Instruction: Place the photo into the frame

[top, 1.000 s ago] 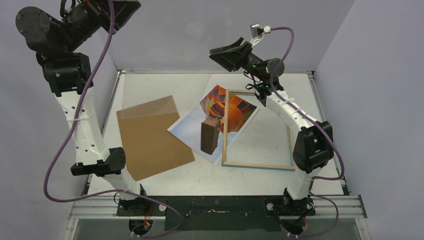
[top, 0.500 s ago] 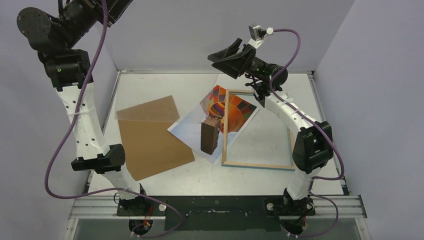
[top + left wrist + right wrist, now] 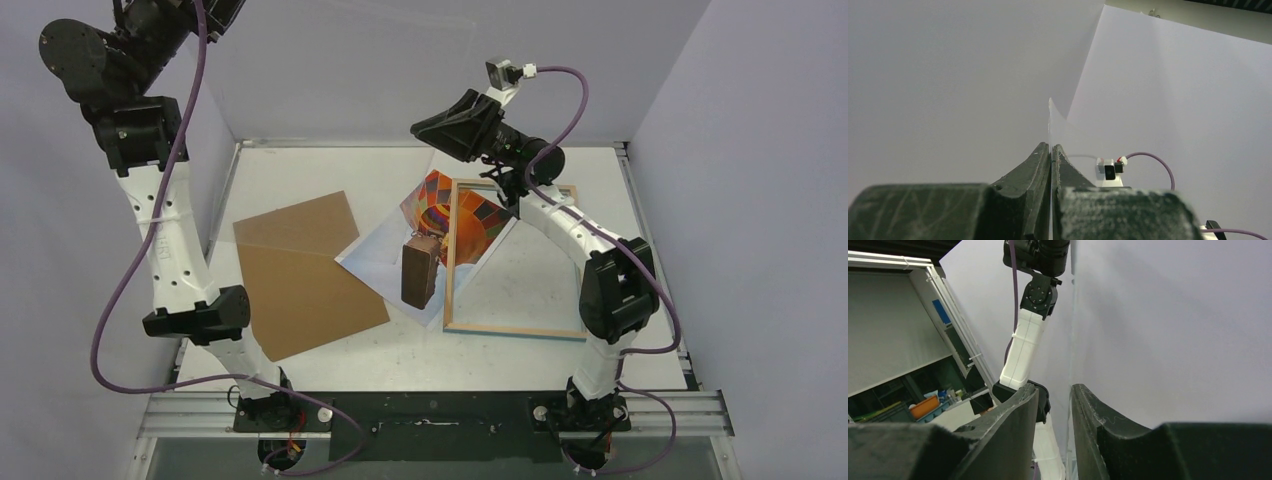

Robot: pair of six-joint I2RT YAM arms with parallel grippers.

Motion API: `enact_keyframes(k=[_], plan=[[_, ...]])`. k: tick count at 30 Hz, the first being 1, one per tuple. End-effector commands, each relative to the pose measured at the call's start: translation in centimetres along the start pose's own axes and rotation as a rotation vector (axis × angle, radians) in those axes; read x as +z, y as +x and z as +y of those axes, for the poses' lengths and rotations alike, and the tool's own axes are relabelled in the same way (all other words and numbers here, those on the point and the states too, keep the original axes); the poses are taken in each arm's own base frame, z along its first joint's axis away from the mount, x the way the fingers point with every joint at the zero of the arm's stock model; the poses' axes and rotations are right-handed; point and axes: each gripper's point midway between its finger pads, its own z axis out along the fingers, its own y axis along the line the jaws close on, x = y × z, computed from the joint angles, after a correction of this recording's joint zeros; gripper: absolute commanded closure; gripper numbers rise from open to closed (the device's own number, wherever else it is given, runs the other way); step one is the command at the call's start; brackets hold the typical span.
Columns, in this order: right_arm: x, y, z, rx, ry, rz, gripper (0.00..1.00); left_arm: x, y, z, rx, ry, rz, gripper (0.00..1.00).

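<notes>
The photo, a balloon print, lies flat mid-table, its right part under the frame. The frame lies with its wood-coloured side up. Both arms are raised above the table. My left gripper is shut on the edge of a thin clear pane and in the top view runs out of the upper edge. My right gripper hangs over the table's far side. In the right wrist view its fingers stand a little apart, with the pane's edge between them, close to the right one.
A plain brown backing board lies left of the photo. Grey walls close the table's back and sides. A metal rail carrying both arm bases runs along the near edge.
My right gripper's jaws have narrowed from wide open around the pane's edge, and it has shifted slightly towards the near edge. The left arm has risen a little. Photo, frame and board have not moved.
</notes>
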Motion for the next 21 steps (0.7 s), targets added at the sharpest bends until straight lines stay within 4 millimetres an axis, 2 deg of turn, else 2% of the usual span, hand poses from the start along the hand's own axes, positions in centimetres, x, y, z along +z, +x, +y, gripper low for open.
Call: enact_keyframes(k=[1, 6, 13, 16, 17, 21], plan=[[0.6, -0.1, 1.3, -0.046, -0.046, -0.021, 0.71, 0.0, -2.2, -0.4, 0.025, -0.001, -0.106, 1.00], [0.9, 0.1, 0.9, -0.042, -0.029, -0.015, 0.79, 0.0, -2.4, 0.0, 0.006, -0.023, -0.127, 1.00], [1.4, 0.6, 0.8, -0.025, -0.036, -0.001, 0.83, -0.2, -2.9, 0.6, -0.019, -0.055, -0.173, 1.00], [1.5, 0.6, 0.6, -0.016, -0.023, 0.001, 0.94, -0.1, -2.7, 1.1, -0.035, -0.063, -0.174, 1.00], [1.5, 0.6, 0.3, -0.010, -0.011, 0.003, 0.99, -0.1, -2.6, 1.3, -0.037, -0.065, -0.173, 1.00], [1.1, 0.3, -1.5, 0.007, 0.074, -0.004, 1.00, -0.3, -2.1, 1.8, -0.041, -0.083, -0.165, 1.00]])
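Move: The clear sheet's right edge already stands between the right hand's open fingers, practically at the hand point. From that hand, the photo lies on the table about 5 cm ahead, 4 cm to the right and 48 below, with the frame 3 cm ahead and some 22 to the right. The left hand holds the sheet's other side; the right edge is roughly 7 cm back, 16 to its right and 21 below. The clear sheet's free right edge is pinched as the right fingers close from about a third open to nearly shut, that hand easing about 2 cm left and 1.5 cm down. The left hand keeps its grip, carries its side of the sheet some 3.5 cm forward, slightly left and down, then all but stops, its wrist turning about 10 degrees. ##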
